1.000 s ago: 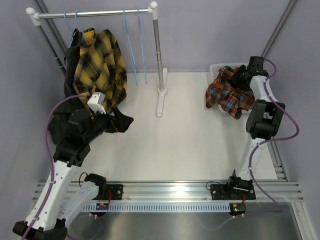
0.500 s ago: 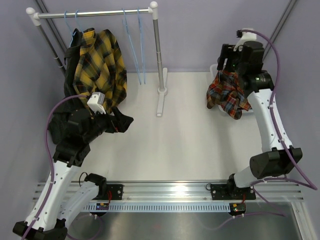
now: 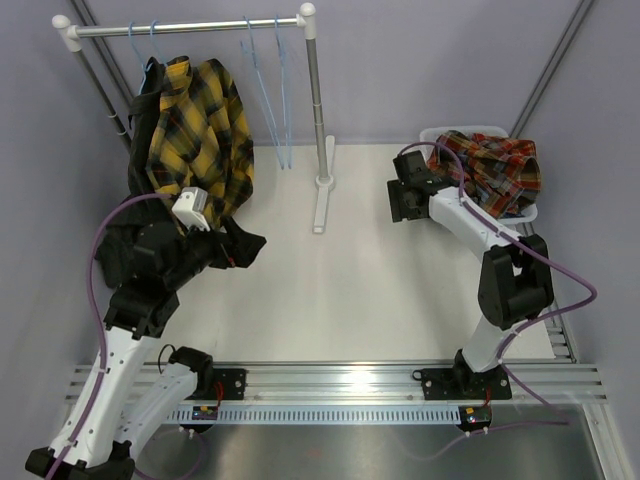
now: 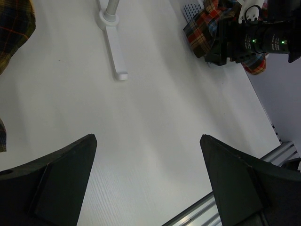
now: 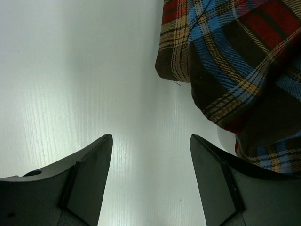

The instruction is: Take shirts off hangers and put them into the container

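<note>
The red-orange-navy plaid shirt (image 3: 488, 170) lies heaped in the white container (image 3: 447, 134) at the back right, one edge hanging over its left side (image 5: 235, 61). My right gripper (image 3: 403, 203) hovers over the table just left of the container, open and empty (image 5: 150, 136). The yellow-black plaid shirt (image 3: 195, 125) and a black shirt (image 3: 138, 160) hang on the rail. Two bare light-blue hangers (image 3: 270, 95) hang beside them. My left gripper (image 4: 148, 136) is open with only table beneath, below the hanging shirts.
The white-and-metal rail (image 3: 190, 27) spans the back left; its post and foot (image 3: 321, 195) stand mid-table (image 4: 113, 42). The right arm (image 4: 254, 40) sits in front of the container. An aluminium track (image 3: 340, 380) runs along the near edge.
The right gripper rose from the red plaid shirt, left it in the container, and swung left over the table. The left arm barely moved.
</note>
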`<state>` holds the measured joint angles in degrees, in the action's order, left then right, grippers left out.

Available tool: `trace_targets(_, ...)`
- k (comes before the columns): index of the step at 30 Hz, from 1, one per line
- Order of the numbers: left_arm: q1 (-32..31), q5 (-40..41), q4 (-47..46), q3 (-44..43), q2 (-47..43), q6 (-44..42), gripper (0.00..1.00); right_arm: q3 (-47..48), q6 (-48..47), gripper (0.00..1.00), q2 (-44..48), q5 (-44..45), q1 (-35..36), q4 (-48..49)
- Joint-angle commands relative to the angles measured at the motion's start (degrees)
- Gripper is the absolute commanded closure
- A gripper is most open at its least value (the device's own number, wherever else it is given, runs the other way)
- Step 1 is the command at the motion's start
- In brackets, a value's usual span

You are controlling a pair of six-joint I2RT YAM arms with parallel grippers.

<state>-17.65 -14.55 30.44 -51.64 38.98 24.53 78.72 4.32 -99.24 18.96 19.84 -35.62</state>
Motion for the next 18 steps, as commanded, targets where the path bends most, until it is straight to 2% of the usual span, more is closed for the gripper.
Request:
trace_targets(1,-0.28,-0.40,-1.17,0.31,-0.22,0.69,0.01,1.97,6.04,0.25,-2.00,7.83,2.22,-1.21)
trace_targets(9,-0.28,-0.48,-1.08,0.13,-0.57,0.78,0.01,6.09,18.17,0.24,-10.79,21.89,3.10,-2.08)
trace_targets(12,-0.28,-0.57,-0.99,0.48,-1.01,1.13,0.01,7.85,22.66,0.20,-12.64,23.83,3.10,-3.06)
trace_targets(18,-0.28,-0.57,-0.99,1.01,-2.33,1.57,0.01,9.00,27.58,0.20,-15.45,25.42,3.10,-1.30)
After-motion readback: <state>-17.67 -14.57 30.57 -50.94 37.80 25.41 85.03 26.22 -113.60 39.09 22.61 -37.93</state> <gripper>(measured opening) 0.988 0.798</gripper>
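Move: From the right hand, the loose edge of the red plaid shirt hanging over the container's near left corner lies about 9 cm ahead, 7 cm right and 4 cm below. The container's middle is some 14 cm ahead, 16 cm right and 5 cm below, and the rack foot roughly 11 cm ahead, 17 cm left and 9 cm below. From the left hand, that loose edge is about 27 cm ahead, 39 cm right and 22 cm lower. Down first, the right hand sinks about 5 cm beside the container's near left corner, then levels off and eases forward a couple of centimetres, drifting slightly right, towards the shirt's loose edge. The wrist turns some 25 degrees clockwise all the while. The fingers stay well open, coming close to the cloth with no grip on it. ##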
